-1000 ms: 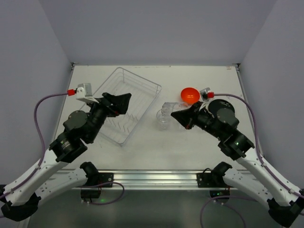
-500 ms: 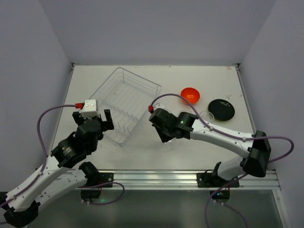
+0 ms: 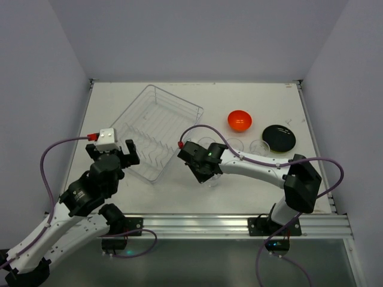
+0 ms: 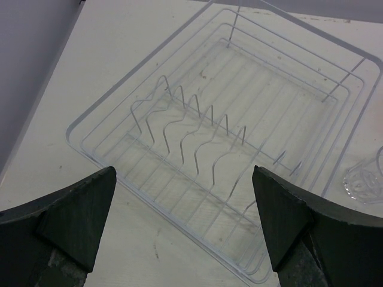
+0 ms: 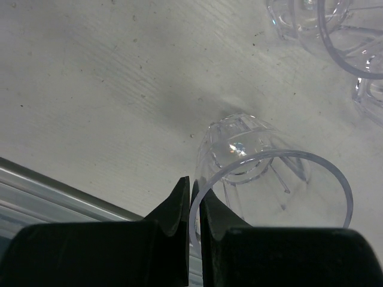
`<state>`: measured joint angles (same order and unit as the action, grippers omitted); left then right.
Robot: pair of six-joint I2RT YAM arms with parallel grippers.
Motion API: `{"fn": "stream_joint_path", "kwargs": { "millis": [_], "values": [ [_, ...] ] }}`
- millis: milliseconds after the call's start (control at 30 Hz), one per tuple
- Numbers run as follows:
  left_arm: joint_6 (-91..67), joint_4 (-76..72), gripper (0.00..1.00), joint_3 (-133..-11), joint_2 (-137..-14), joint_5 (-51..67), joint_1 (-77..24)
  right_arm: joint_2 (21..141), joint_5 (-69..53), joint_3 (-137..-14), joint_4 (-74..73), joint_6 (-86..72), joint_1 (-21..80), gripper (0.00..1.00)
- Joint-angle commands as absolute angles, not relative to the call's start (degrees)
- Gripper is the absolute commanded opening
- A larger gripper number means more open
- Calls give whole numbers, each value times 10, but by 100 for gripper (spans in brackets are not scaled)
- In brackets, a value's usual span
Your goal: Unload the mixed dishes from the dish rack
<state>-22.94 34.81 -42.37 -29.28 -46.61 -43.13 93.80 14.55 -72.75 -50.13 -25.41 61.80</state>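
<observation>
The dish rack (image 3: 160, 128) (image 4: 239, 101), a silver wire basket, stands empty at the table's left middle. My left gripper (image 3: 114, 156) (image 4: 184, 200) hovers open off its near corner with nothing between the fingers. My right gripper (image 3: 205, 171) (image 5: 192, 186) is shut on the rim of a clear tumbler (image 3: 213, 179) (image 5: 257, 152) low over the table, right of the rack. Three other tumblers (image 3: 234, 145) (image 5: 335, 27) stand in a row behind it. The orange bowl (image 3: 239, 120) and the black plate (image 3: 279, 138) lie on the table at the right.
One tumbler (image 4: 365, 176) shows at the right edge of the left wrist view, beside the rack. The table's front rail (image 5: 54, 191) runs close to the held tumbler. White walls close in the table on three sides.
The right arm has reached across toward the table's middle front, its gripper now nearer the front edge with a tumbler. The left arm has drawn back from over the rack toward the near left.
</observation>
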Motion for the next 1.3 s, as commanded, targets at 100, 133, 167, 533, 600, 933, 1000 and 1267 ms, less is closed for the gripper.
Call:
{"fn": "stream_joint_path", "kwargs": {
  "millis": [100, 133, 167, 533, 600, 933, 1000, 1267],
  "values": [
    [-221, 330, 100, -423, -301, -464, -425, 920, 120, -673, -436, -241, 585, 0],
    [-221, 330, 100, -423, -306, -463, -416, 920, 123, -671, -433, -243, 583, 0],
    [-221, 329, 100, -424, -308, -456, -409, 919, 128, -668, -428, -245, 583, 0],
    [-205, 307, 100, -418, -315, -395, -352, 894, 119, -629, -398, -251, 558, 21],
    [-205, 306, 100, -418, -316, -392, -352, 882, 121, -626, -396, -254, 557, 39],
    [-202, 292, 100, -421, -335, -330, -249, 745, 188, -642, -455, -279, 557, 91],
    [-194, 281, 100, -417, -337, -295, -187, 709, 206, -641, -440, -273, 550, 99],
    [-165, 262, 100, -418, -327, -220, -104, 465, 328, -543, -300, -262, 420, 99]
  ]
}}
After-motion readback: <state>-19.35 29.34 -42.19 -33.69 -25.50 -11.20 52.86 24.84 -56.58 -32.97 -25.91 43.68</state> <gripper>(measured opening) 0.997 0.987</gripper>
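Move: Ahead of the right hand, some 3 cm out and 6 cm to its right, lies the clear spot for the glass pinched by its rim; once stood there, the glass has its middle about 7 cm below the hand. At that same level, the near glass stands roughly 13 cm ahead and 2 cm right, the middle glass 12 cm ahead and 13 cm right. The dish rack's middle is about 20 cm ahead and 20 cm left. From the left hand the spot is some 35 cm right, about level, 20 cm below. Lowering the held glass about 3 cm while easing it a few centimetres to the right and slightly forward, the right hand sets it on the table, opens wide and lets go of the rim. It then climbs away some 18 cm, swinging right and forward as the fingers tip up from pointing down. The empty, open left hand drifts about 6 cm left and a little forward. ##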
